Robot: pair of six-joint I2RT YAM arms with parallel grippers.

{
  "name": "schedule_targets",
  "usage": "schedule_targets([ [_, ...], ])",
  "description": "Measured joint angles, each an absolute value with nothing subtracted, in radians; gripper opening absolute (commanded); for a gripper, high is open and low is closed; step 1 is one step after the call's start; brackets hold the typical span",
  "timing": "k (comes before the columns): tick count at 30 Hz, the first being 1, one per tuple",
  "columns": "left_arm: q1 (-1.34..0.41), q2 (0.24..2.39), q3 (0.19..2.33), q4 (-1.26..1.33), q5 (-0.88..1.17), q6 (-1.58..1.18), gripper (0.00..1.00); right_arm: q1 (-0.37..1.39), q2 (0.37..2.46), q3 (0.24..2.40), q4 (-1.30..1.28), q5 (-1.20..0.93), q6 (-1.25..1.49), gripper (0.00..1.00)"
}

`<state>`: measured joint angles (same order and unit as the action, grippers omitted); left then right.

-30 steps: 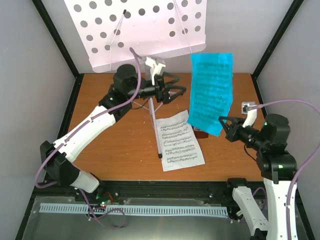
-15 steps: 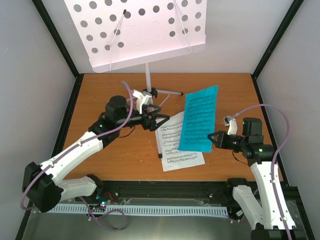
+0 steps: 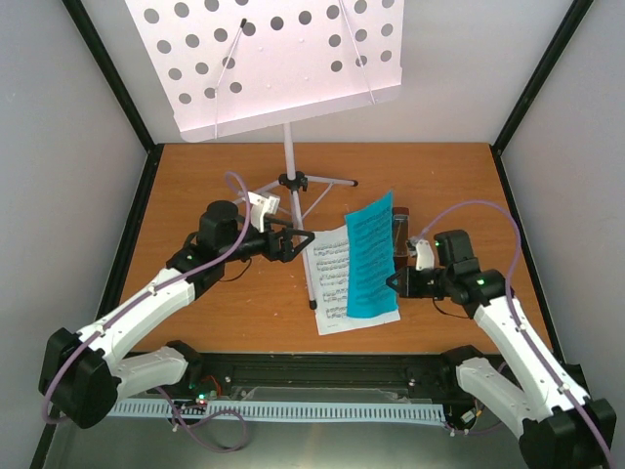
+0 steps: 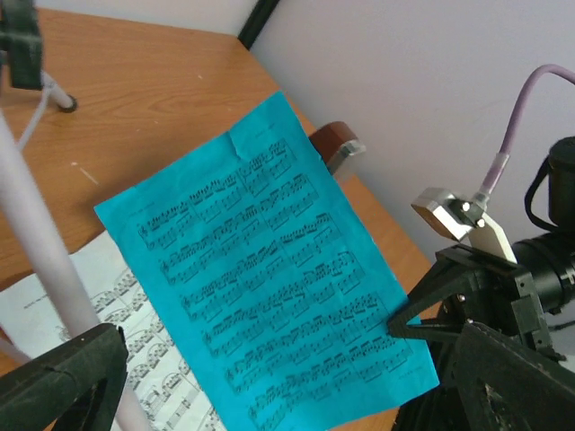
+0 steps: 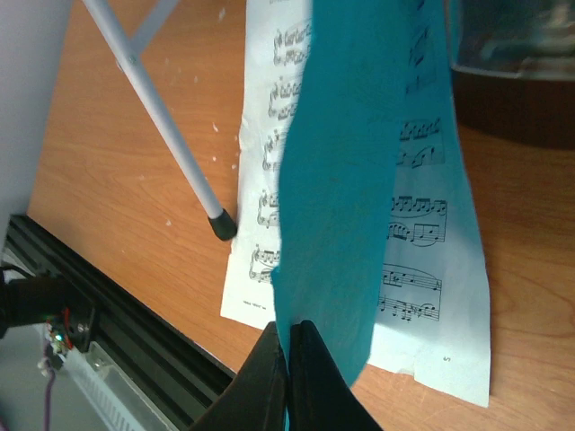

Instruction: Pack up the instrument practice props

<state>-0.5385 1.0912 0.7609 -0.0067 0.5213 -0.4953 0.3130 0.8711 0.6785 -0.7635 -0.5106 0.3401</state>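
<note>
The blue music sheet [image 3: 369, 259] hangs on edge over the white music sheet [image 3: 332, 283], which lies flat on the table. My right gripper [image 3: 394, 284] is shut on the blue sheet's right edge, fingertips pressed together [image 5: 289, 330]. The brown metronome [image 3: 401, 244] peeks out behind the blue sheet [image 4: 269, 260]. The white music stand [image 3: 264, 59] stands at the back, one leg [image 3: 305, 264] running beside the white sheet. My left gripper [image 3: 303, 241] is open and empty, left of the sheets, facing them [image 4: 287, 359].
The stand's tripod hub [image 3: 290, 181] and its legs spread over the middle of the wooden table [image 3: 215, 186]. A black rail [image 3: 322, 366] runs along the near edge. Grey walls and black frame posts [image 3: 107, 78] close in the sides.
My right gripper brought the blue sheet down and left, from high in the air to just over the white sheet. My left gripper pulled back from the stand and opened wider.
</note>
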Motion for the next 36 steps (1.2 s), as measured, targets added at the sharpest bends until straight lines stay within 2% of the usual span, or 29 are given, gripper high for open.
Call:
schedule_targets([
  [8, -0.538, 1.077, 0.710, -0.009, 0.436, -0.529, 1.00, 0.402, 0.998, 0.667, -0.673, -0.392, 0.384, 0.03],
  [10, -0.538, 1.081, 0.686, 0.006, 0.427, -0.555, 0.99, 0.426, 1.031, 0.665, -0.648, -0.381, 0.392, 0.06],
  [12, -0.538, 1.094, 0.673, 0.024, 0.419, -0.580, 0.99, 0.451, 1.065, 0.665, -0.632, -0.367, 0.398, 0.14],
  [15, -0.538, 1.129, 0.670, 0.053, 0.400, -0.617, 0.99, 0.473, 1.087, 0.665, -0.632, -0.330, 0.402, 0.34],
  [20, -0.538, 1.174, 0.670, 0.098, 0.342, -0.657, 0.95, 0.479, 1.063, 0.665, -0.633, -0.277, 0.414, 0.57],
  [24, -0.538, 1.222, 0.677, 0.124, 0.305, -0.657, 0.86, 0.479, 1.024, 0.665, -0.642, -0.209, 0.417, 0.81],
  [28, -0.538, 1.299, 0.728, 0.114, 0.280, -0.628, 0.74, 0.479, 0.983, 0.691, -0.685, -0.133, 0.420, 0.98],
  [31, -0.538, 1.325, 0.747, 0.111, 0.265, -0.604, 0.68, 0.479, 0.925, 0.727, -0.711, -0.114, 0.417, 1.00],
  [36, -0.538, 1.331, 0.748, 0.115, 0.247, -0.576, 0.63, 0.479, 0.785, 0.739, -0.722, -0.106, 0.424, 1.00],
])
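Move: The right hand holds the blue sheet by its near right edge; the white sheet's middle lies about 4 cm ahead, 7 cm left and 9 cm down, the metronome 12 cm ahead, 2 cm right and 7 cm below. For the empty left hand, the stand's front leg is some 7 cm ahead, 1 cm right, 8 cm lower; the tripod hub 12 cm ahead, 2 cm left, 4 cm down. The right hand lowers the blue sheet about 5 cm onto the white one, easing a little forward and left, opens wide to let it go, then lifts some 8 cm while drawing off rightward. Meanwhile the left hand sinks and reaches forward, turning about 15 degrees counter-clockwise, until its fingers straddle the stand's front leg and begin to close around it. ##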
